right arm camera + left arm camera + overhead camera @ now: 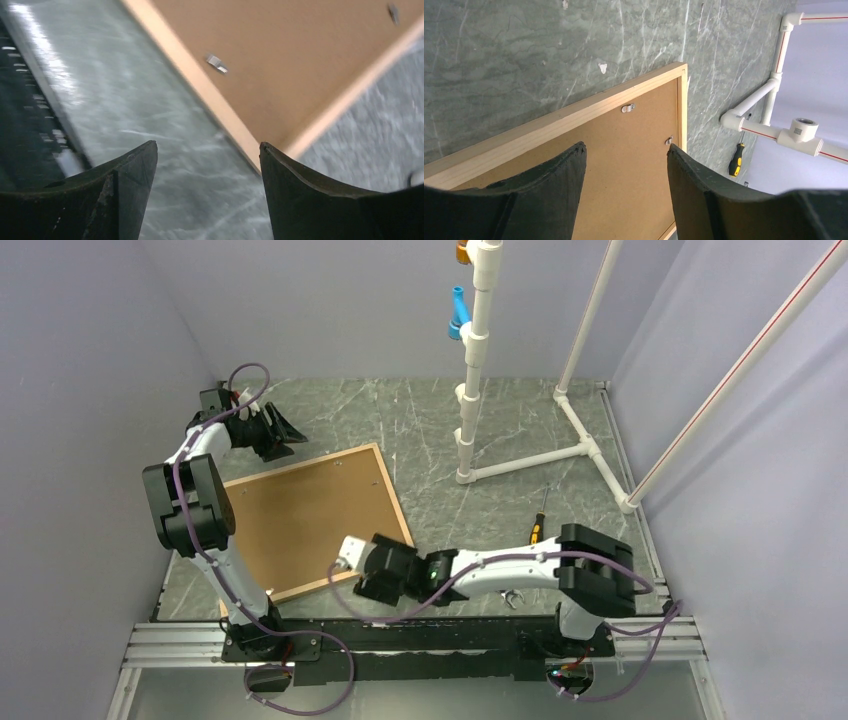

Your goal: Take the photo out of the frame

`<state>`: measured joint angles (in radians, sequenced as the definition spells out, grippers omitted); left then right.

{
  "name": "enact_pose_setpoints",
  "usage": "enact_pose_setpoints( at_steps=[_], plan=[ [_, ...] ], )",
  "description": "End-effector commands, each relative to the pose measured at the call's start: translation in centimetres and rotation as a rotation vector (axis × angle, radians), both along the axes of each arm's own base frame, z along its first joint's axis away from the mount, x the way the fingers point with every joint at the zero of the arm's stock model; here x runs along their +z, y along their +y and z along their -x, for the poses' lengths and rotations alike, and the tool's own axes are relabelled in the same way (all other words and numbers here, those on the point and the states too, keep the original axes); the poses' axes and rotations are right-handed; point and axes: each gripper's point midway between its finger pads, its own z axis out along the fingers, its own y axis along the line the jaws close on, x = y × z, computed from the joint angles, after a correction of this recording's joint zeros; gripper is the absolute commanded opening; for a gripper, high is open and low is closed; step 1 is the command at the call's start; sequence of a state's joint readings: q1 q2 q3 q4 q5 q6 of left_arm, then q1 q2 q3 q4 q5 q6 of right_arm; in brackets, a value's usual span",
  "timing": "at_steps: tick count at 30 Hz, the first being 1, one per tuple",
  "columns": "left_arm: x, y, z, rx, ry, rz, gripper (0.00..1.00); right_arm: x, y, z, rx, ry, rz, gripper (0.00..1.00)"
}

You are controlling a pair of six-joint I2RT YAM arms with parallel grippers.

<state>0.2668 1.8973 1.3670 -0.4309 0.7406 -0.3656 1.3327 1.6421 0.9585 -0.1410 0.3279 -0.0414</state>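
Note:
The frame (300,464), thin light wood, lies face down on the table, its brown backing board (310,520) up. The photo is hidden under the board. Small metal clips (627,107) sit along the inner edge of the frame (549,125). My left gripper (285,433) hovers open beyond the frame's far left corner; in the left wrist view the gripper (626,150) looks across the board (624,170). My right gripper (345,565) is open over the frame's near right corner (200,90), empty (207,147), and its view is blurred.
A yellow-handled screwdriver (538,525) lies right of the frame. A white PVC pipe stand (470,400) rises at the back middle, its base pipes (590,445) running right. Grey walls close in both sides. A metal rail (420,640) runs along the near edge.

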Motion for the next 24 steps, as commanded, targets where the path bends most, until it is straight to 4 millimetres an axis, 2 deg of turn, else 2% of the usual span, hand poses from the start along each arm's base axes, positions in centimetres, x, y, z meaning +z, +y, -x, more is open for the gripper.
enact_pose_setpoints(
  at_steps=[1,3,7,18,24],
  plan=[
    [1.0,-0.5,-0.4,-0.015,-0.032,0.025,0.63,2.2,5.9,2.3,0.219,-0.110,-0.060,0.76],
    [1.1,-0.5,-0.5,-0.015,-0.036,0.026,0.63,1.9,7.5,3.1,0.266,-0.116,-0.063,0.75],
    [1.4,-0.6,-0.4,-0.015,-0.043,0.033,0.63,0.8,9.3,3.3,0.297,-0.137,-0.060,0.75],
    [3.2,-1.5,-0.3,-0.021,-0.100,0.094,0.63,-0.7,12.1,3.8,0.388,-0.148,-0.081,0.75],
    [4.6,-1.7,0.4,-0.015,-0.147,0.024,0.66,-1.0,12.0,3.8,0.383,-0.158,-0.120,0.76]
  ],
)
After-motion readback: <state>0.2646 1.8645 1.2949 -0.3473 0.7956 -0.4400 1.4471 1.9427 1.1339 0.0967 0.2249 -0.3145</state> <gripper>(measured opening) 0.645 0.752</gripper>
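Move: The near rail of the frame, at the stretch the right hand heads for, lies about 11 cm to its left, 2 cm back and 6 cm below. The frame's near right corner is some 5 cm to this hand's right and 4 cm ahead; a small metal clip inside the rail is roughly 4 cm left and 3 cm ahead. From the left hand, the same rail stretch lies about 30 cm back, 9 cm right and 11 cm below. The open right hand sweeps 10 cm left, slightly back, along the near rail, sinking, turning some 20 degrees counter-clockwise. ##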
